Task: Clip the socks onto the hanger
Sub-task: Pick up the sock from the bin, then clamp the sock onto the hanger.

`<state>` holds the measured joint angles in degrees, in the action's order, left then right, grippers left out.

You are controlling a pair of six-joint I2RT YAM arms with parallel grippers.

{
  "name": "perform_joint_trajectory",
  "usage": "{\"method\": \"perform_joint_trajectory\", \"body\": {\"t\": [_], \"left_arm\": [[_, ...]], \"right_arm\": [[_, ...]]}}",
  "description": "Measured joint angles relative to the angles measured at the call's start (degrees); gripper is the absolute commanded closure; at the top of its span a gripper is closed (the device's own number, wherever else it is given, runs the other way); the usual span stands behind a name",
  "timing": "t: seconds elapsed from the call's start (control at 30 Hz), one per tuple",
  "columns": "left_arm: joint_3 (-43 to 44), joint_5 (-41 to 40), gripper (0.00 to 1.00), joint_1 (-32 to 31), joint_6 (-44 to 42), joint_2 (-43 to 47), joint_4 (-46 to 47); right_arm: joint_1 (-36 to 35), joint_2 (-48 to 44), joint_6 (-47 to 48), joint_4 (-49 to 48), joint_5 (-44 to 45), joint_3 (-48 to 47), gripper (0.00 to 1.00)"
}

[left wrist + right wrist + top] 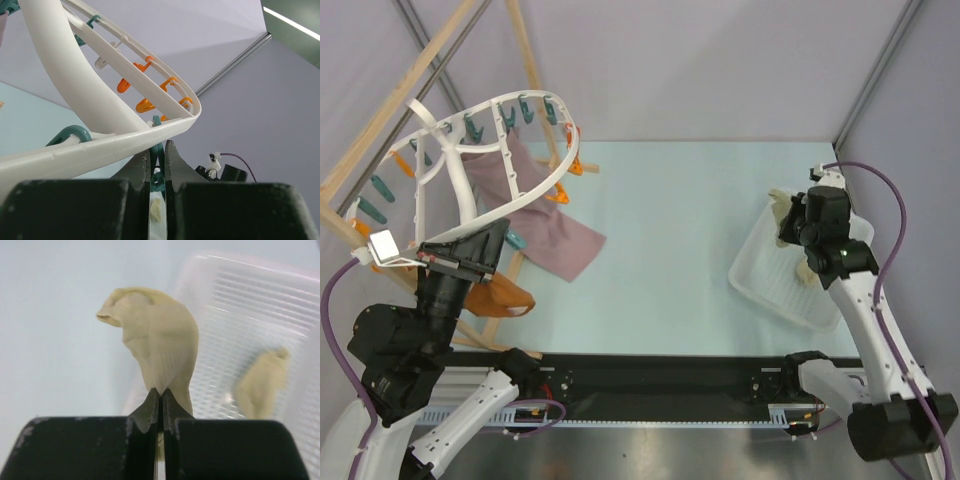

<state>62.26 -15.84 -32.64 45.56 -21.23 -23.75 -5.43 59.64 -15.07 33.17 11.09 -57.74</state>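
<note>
The white oval hanger (460, 190) with teal and orange pegs hangs tilted at the far left. Its rim crosses the left wrist view (100, 145). My left gripper (157, 148) is shut on a teal peg (158, 135) just under the rim, and it shows in the top view (498, 242). My right gripper (161, 392) is shut on a cream sock (155, 340) and holds it above the basket's left edge. That sock shows in the top view (782, 213) beside the gripper (792, 230). A second sock (262, 382) lies in the basket.
A white perforated basket (765, 285) stands at the right. A mauve cloth (545, 225) hangs from the hanger onto the table. An orange-brown cloth (505, 297) lies by the left arm. A wooden rack (380, 130) carries the hanger.
</note>
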Motion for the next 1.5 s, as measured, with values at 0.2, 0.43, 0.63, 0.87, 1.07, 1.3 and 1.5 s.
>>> {"method": "perform_joint_trajectory", "body": {"t": [0.2, 0.43, 0.63, 0.87, 1.07, 1.3, 1.5], "left_arm": [[0.0, 0.0, 1.0, 0.0, 0.1, 0.0, -0.4], [0.0, 0.0, 1.0, 0.0, 0.5, 0.0, -1.0], [0.0, 0.1, 1.0, 0.0, 1.4, 0.1, -1.0], [0.0, 0.2, 1.0, 0.0, 2.4, 0.1, -0.9], [0.0, 0.4, 1.0, 0.0, 2.9, 0.1, -0.8], [-0.1, 0.5, 1.0, 0.0, 4.6, 0.1, -0.4], [-0.4, -0.6, 1.0, 0.0, 7.5, 0.1, -0.3]], "right_arm": [[-15.6, -8.2, 0.1, -1.4, -12.2, -0.4, 1.0], [-44.9, -5.4, -4.8, -5.8, -9.2, -1.3, 1.0], [-65.8, 3.3, -6.1, -17.4, 2.7, -3.5, 1.0], [-77.8, 12.2, -0.4, -30.5, 17.2, -8.6, 1.0], [-80.1, 15.0, 2.8, -41.9, 25.5, -10.7, 1.0], [-81.4, 19.4, 6.2, -52.5, 29.8, -11.9, 1.0], [-82.0, 21.6, 8.2, -56.6, 30.8, -12.1, 1.0]]}}
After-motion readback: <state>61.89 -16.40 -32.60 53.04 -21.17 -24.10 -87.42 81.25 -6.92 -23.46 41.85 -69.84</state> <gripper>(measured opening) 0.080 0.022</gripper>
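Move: The cream sock is already in the right fingers, clear of the bin. The teal clip it is taken to sits between the left fingers at the hanger's rim, roughly 55 cm left of the right hand, 15 cm back and 24 cm higher. From the right hand, the bin's middle is about 4 cm ahead, 7 cm right and 18 below; the loose sock in it, 2 ahead, 9 right and 20 below. The orange sock hangs some 5 cm back, 5 left and 15 below the clip. The cream sock, still pinched by its end in the shut right fingers, is swept quickly left by about 43 cm and some 18 cm back, then up towards the teal clip, rising 17 cm in all. The right wrist swings counter-clockwise and tips up until the fingers point forward-left and slightly upward. The left hand stays, keeping its pinch on the clip and rolling only slightly. ##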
